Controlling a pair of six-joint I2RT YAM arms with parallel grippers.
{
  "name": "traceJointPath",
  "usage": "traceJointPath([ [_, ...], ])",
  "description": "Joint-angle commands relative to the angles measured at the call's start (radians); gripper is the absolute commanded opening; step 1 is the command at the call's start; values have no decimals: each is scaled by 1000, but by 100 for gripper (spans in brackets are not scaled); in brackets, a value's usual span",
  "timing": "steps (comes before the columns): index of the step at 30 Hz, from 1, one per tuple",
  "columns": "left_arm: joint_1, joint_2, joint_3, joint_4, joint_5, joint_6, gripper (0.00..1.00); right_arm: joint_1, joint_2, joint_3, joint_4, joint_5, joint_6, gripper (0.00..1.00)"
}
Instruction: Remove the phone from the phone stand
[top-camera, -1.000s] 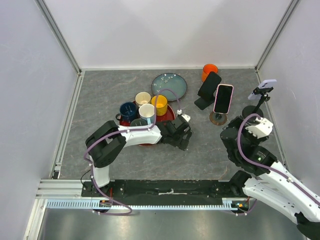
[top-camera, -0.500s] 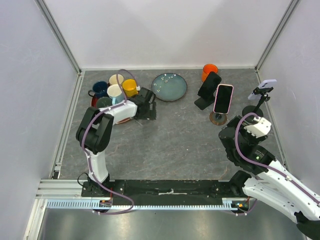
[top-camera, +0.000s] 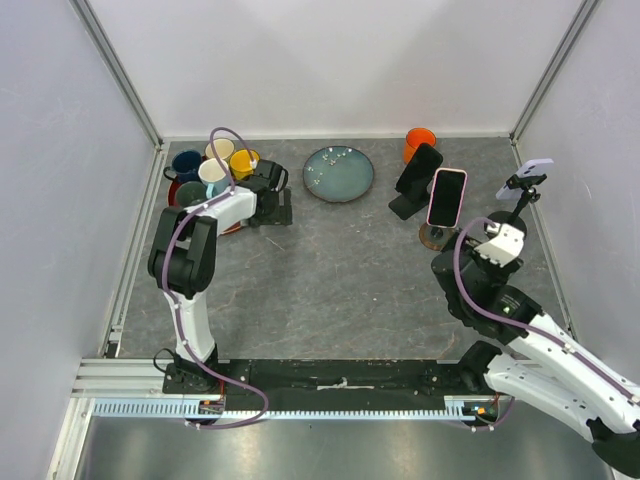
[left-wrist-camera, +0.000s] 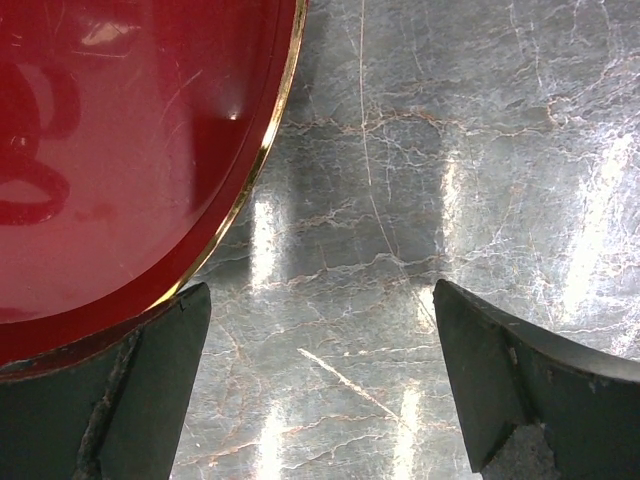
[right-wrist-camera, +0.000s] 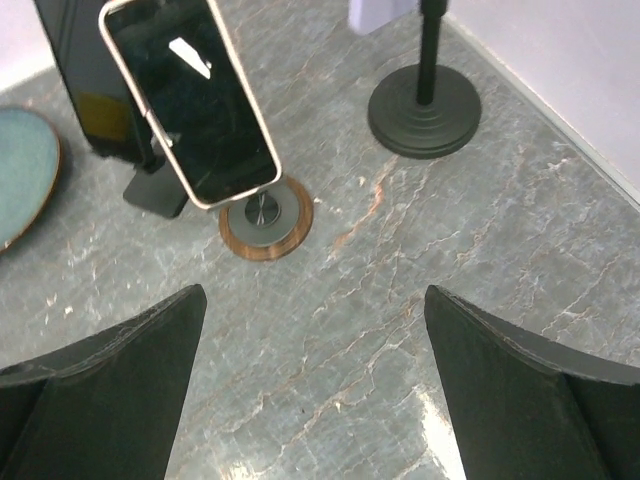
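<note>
A pink-cased phone (top-camera: 446, 197) leans upright on a small stand with a round wooden base (top-camera: 436, 238) at the back right. In the right wrist view the phone (right-wrist-camera: 190, 100) and its base (right-wrist-camera: 265, 218) lie ahead and slightly left. My right gripper (right-wrist-camera: 313, 295) is open and empty, just short of the base and not touching it; it also shows in the top view (top-camera: 455, 258). My left gripper (top-camera: 275, 195) is open at the back left. In its wrist view (left-wrist-camera: 320, 290) its left finger overlaps the rim of a red plate (left-wrist-camera: 120, 150).
A black phone on a black stand (top-camera: 418, 170) stands just left of the pink phone. A lavender phone sits on a tall pole stand (top-camera: 527, 180) to the right, its round base (right-wrist-camera: 424, 110) close by. Orange cup (top-camera: 420, 142), teal plate (top-camera: 338, 174), mugs on the red plate (top-camera: 205, 170).
My left arm has swept the red plate with its mugs from the table's middle to the back left corner. My right gripper has edged slightly toward the pink phone's stand.
</note>
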Motion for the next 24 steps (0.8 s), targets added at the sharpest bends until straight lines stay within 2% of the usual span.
traceJointPath([
  [1,20,-73,39,12,25,26,100,1,39,25,151,-130,-190,98],
  [4,-3,-162,20,17,111,-15,100,0,75,46,233,-229,-309,98],
  [9,-49,-355,5,-15,239,-31,100,0,171,121,275,-290,-428,98],
  [12,-47,-453,-6,-26,251,-9,100,1,240,154,308,-354,-528,98],
  [17,-47,-718,-79,-2,134,41,100,0,345,215,374,-600,-601,98],
  [20,-47,-876,-176,77,32,61,100,0,426,273,383,-614,-589,98],
  [24,-47,-1034,-272,158,-79,98,100,-35,545,353,388,-556,-594,98],
])
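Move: The pink-cased phone on its wood-based stand lies roughly 12 cm ahead of the right hand, 5 cm to its left and 8 cm below. The black stand is about 6 cm farther out than the phone and 7 cm to its left; the lavender phone's stand rises about level with the pink phone in reach and some 14 cm to its right. From the left hand, down at the red tray's rim, the pink-cased phone is about 37 cm to the right, 9 cm back and 9 cm higher. With its fingers wide open and empty, the right hand sweeps about 15 cm left and some 7 cm forward at a nearly steady height, crossing in front of the pink-cased phone to its left side, while its wrist turns counter-clockwise and tips further down. Meanwhile the left hand, also open, comes free of the red tray's rim and climbs fast by about 30 cm, drawing back some 9 cm late in the rise as its wrist tips up by around 45 degrees. ##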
